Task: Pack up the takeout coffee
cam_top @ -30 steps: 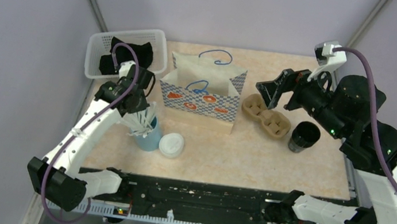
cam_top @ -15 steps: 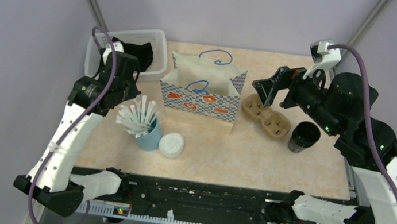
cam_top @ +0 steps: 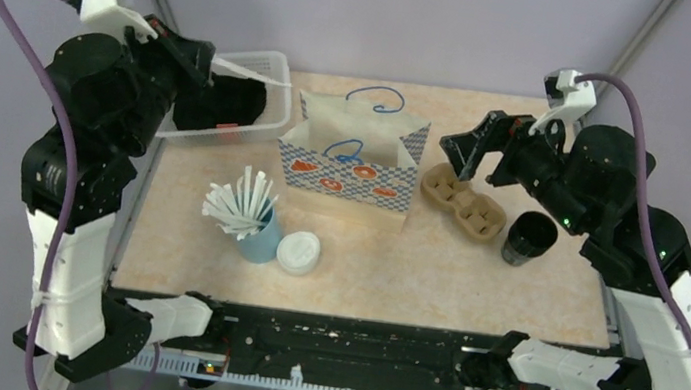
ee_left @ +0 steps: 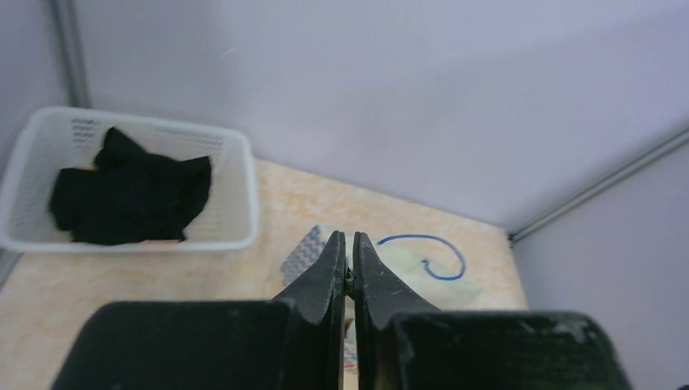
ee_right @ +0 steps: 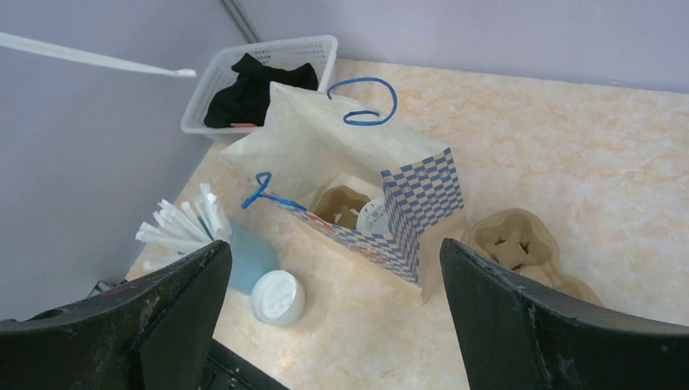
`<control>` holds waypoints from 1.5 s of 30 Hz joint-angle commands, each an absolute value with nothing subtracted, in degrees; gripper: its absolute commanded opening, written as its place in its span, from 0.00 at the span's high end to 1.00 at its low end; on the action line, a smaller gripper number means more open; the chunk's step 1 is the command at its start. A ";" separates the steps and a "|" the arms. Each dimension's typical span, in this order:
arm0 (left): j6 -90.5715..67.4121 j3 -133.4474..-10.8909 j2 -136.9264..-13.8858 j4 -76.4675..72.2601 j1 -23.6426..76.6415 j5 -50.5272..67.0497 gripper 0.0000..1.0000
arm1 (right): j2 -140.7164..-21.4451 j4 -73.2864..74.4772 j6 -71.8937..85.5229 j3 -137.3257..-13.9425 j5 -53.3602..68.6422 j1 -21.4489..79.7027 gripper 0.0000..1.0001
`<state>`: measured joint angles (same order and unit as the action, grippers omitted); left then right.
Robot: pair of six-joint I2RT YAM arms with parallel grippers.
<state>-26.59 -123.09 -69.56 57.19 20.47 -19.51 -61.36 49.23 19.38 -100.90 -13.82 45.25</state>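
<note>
The takeout coffee (ee_right: 372, 216) shows only as a greyish-white lid inside the open checkered paper bag (ee_right: 422, 201), beside a cardboard holder in there; its cup body is hidden. From the top view the bag (cam_top: 350, 170) hides it. My left gripper (cam_top: 201, 53) is raised high at the far left, over the basket. It (ee_left: 349, 240) is shut on a thin white straw (cam_top: 252, 69), which pokes out to the right (ee_right: 97, 57). My right gripper (cam_top: 460, 152) hangs open above the table right of the bag, nothing between its fingers (ee_right: 335, 244).
A cardboard cup carrier (cam_top: 463, 200) and a lidless black cup (cam_top: 528, 237) stand right of the bag. A light blue cup of white straws (cam_top: 256, 229) and a loose white lid (cam_top: 299, 251) sit front left. A white basket (cam_top: 278, 105) holding black cloth is at the back left.
My left arm lifted from the straw cup up and back to the left, its jaws closing on one straw. The right arm barely moved.
</note>
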 commanded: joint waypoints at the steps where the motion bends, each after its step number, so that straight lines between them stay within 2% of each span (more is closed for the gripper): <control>1: -31.49 -115.62 -71.53 39.75 20.38 -10.40 1.00 | -59.07 47.02 22.29 -101.75 -16.56 45.55 0.01; 4: -32.92 -110.47 -72.73 31.55 20.39 -5.77 1.00 | -57.78 46.21 23.69 -100.98 -17.49 45.61 0.01; 11: -36.58 -108.10 -80.92 28.10 20.39 4.15 1.00 | -54.01 46.85 27.50 -99.86 -20.58 45.61 0.01; 25: -48.29 -86.04 -79.30 13.02 20.25 7.96 1.00 | -47.63 49.77 32.68 -98.42 -24.67 45.55 0.01; 27: -49.92 -83.65 -79.88 9.61 20.29 8.48 0.91 | -47.72 49.68 32.83 -98.52 -24.52 45.57 0.01; 29: -49.43 -84.78 -81.59 11.16 20.20 8.08 0.61 | -47.80 49.59 32.87 -98.42 -24.42 45.56 0.01; 35: -38.53 -102.15 -84.70 36.19 18.96 7.56 0.03 | -47.90 54.54 34.80 -101.23 -28.38 45.66 0.01; 40: -32.36 -105.86 -78.04 44.61 18.81 5.14 0.01 | -47.52 59.32 33.79 -105.78 -31.56 45.59 0.01; 45: -29.48 -105.12 -69.07 36.06 18.80 11.08 0.01 | -47.70 59.13 29.16 -110.87 -28.81 45.56 0.01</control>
<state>-34.28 -103.09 -76.55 40.97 19.05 6.87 -48.01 59.02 32.60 -106.91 -29.26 45.25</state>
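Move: The paper bag that the left hand's straw is bound for stands open about 14 cm ahead of that hand and 19 cm to its right, its middle some 42 cm below. From the same hand, the blue straw cup is about 3 cm back and 4 cm right, the white lid stack 4 cm back and 11 cm right, both nearly 50 cm down. From the right hand, the bag lies roughly 19 cm ahead, 16 cm left and 35 cm below. The straw, already pinched in the left fingers, is carried down about 19 cm, forward and to the right by some 15 cm each, over the bag's opening, the wrist swinging about 20 degrees clockwise and tipping down. The fingers open wide and let go; the empty hand then rises about 8 cm and draws back. The open right hand moves about 11 cm right, also back and up, away from the bag. ##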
